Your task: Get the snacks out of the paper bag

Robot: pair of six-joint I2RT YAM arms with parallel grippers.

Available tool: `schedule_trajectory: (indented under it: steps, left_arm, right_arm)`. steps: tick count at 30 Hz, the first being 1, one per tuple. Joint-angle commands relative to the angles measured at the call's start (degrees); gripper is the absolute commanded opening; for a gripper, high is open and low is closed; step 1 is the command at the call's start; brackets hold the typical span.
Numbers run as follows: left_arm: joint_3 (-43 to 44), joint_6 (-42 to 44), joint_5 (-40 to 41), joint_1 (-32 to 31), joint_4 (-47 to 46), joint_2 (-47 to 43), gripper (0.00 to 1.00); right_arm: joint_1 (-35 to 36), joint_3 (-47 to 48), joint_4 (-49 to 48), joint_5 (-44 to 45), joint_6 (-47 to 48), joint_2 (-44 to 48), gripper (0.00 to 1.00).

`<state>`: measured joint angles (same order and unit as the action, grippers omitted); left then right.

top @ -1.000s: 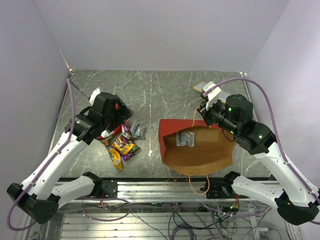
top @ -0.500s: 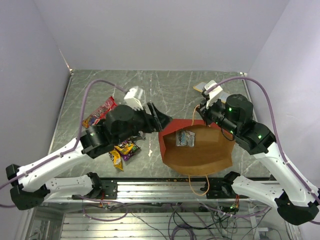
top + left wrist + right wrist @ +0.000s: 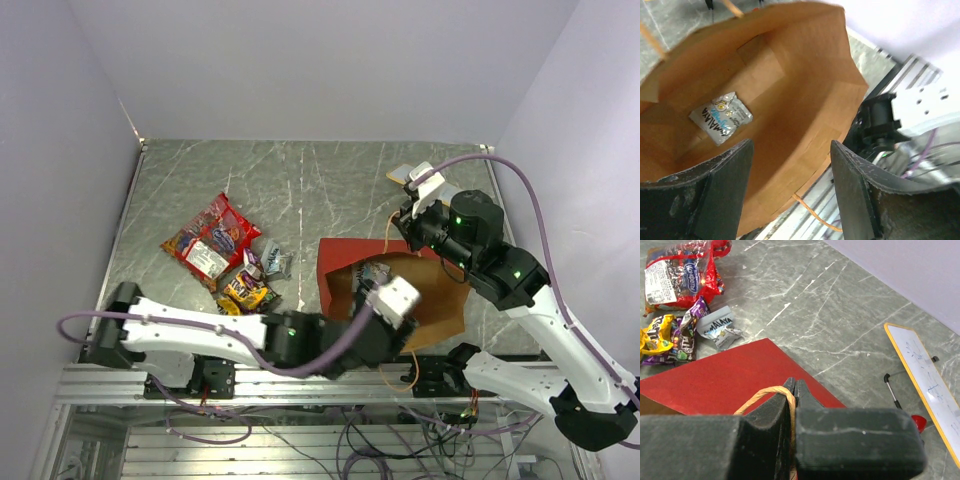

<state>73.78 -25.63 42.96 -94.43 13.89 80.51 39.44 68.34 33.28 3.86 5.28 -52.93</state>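
Note:
The brown paper bag (image 3: pixel 435 310) lies on its side with a red panel (image 3: pixel 340 255) facing up. My right gripper (image 3: pixel 794 386) is shut on its thin loop handle (image 3: pixel 757 397) and holds the mouth up. My left gripper (image 3: pixel 791 144) is open and empty, hovering at the bag's mouth. One silver-blue snack packet (image 3: pixel 722 117) lies deep inside the bag (image 3: pixel 790 90). On the table left of the bag lie a red chip bag (image 3: pixel 210 240), a silver-blue packet (image 3: pixel 276 262) and yellow and purple wrappers (image 3: pixel 245 290).
A white board with a yellow rim (image 3: pixel 925 385) and a small black-handled tool (image 3: pixel 892 390) lie behind the bag at the back right. The bag's other handle (image 3: pixel 400 365) hangs over the table's metal front rail (image 3: pixel 300 375). Walls close in on both sides.
My left arm has swung from the snack pile on the left, across the front, to the bag's mouth, with its jaws narrowing a little. The red chip bag lies uncovered. The right arm has not moved.

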Motion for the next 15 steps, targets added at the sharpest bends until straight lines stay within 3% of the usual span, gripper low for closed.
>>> schedule_trajectory:
  steps: [1, 8, 15]
  left_arm:
    - [7.5, 10.2, 11.3, -2.8, 5.3, 7.8, 0.72]
    - [4.8, 14.8, 12.3, -2.4, -0.8, 14.7, 0.72]
    - [3.7, 17.2, 8.3, 3.1, -4.3, 20.6, 0.68]
  right_arm:
    - [0.0, 0.5, -0.2, 1.2, -0.2, 1.2, 0.0]
    - [0.0, 1.1, 0.5, 1.3, -0.4, 1.5, 0.0]
    - [0.0, 3.1, 1.9, 0.6, -0.5, 0.8, 0.0]
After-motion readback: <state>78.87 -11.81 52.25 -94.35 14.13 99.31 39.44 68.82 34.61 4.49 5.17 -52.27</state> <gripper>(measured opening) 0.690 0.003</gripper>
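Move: The silver snack packet, the last one in the paper bag, lies about 14 cm ahead of the open left hand, 3 cm to its left and some 23 cm below. The bag's middle is about 10 cm ahead of that hand, 4 cm to its right and 20 cm down. A loose silver packet on the table lies about 19 cm ahead and 24 cm left. From the right hand, the packet in the bag lies about 2 cm back, 4 cm left and 27 cm below. Down, about 9 cm, the left hand sinks into the mouth of the paper bag towards the silver packet, drifting some 3 cm to the right and, after a slight draw back, easing forward. The wrist rolls some 25 degrees clockwise as seen from behind the hand, the fingers dipping a little and staying open. The right hand stays in place, shut on the bag's handle. ##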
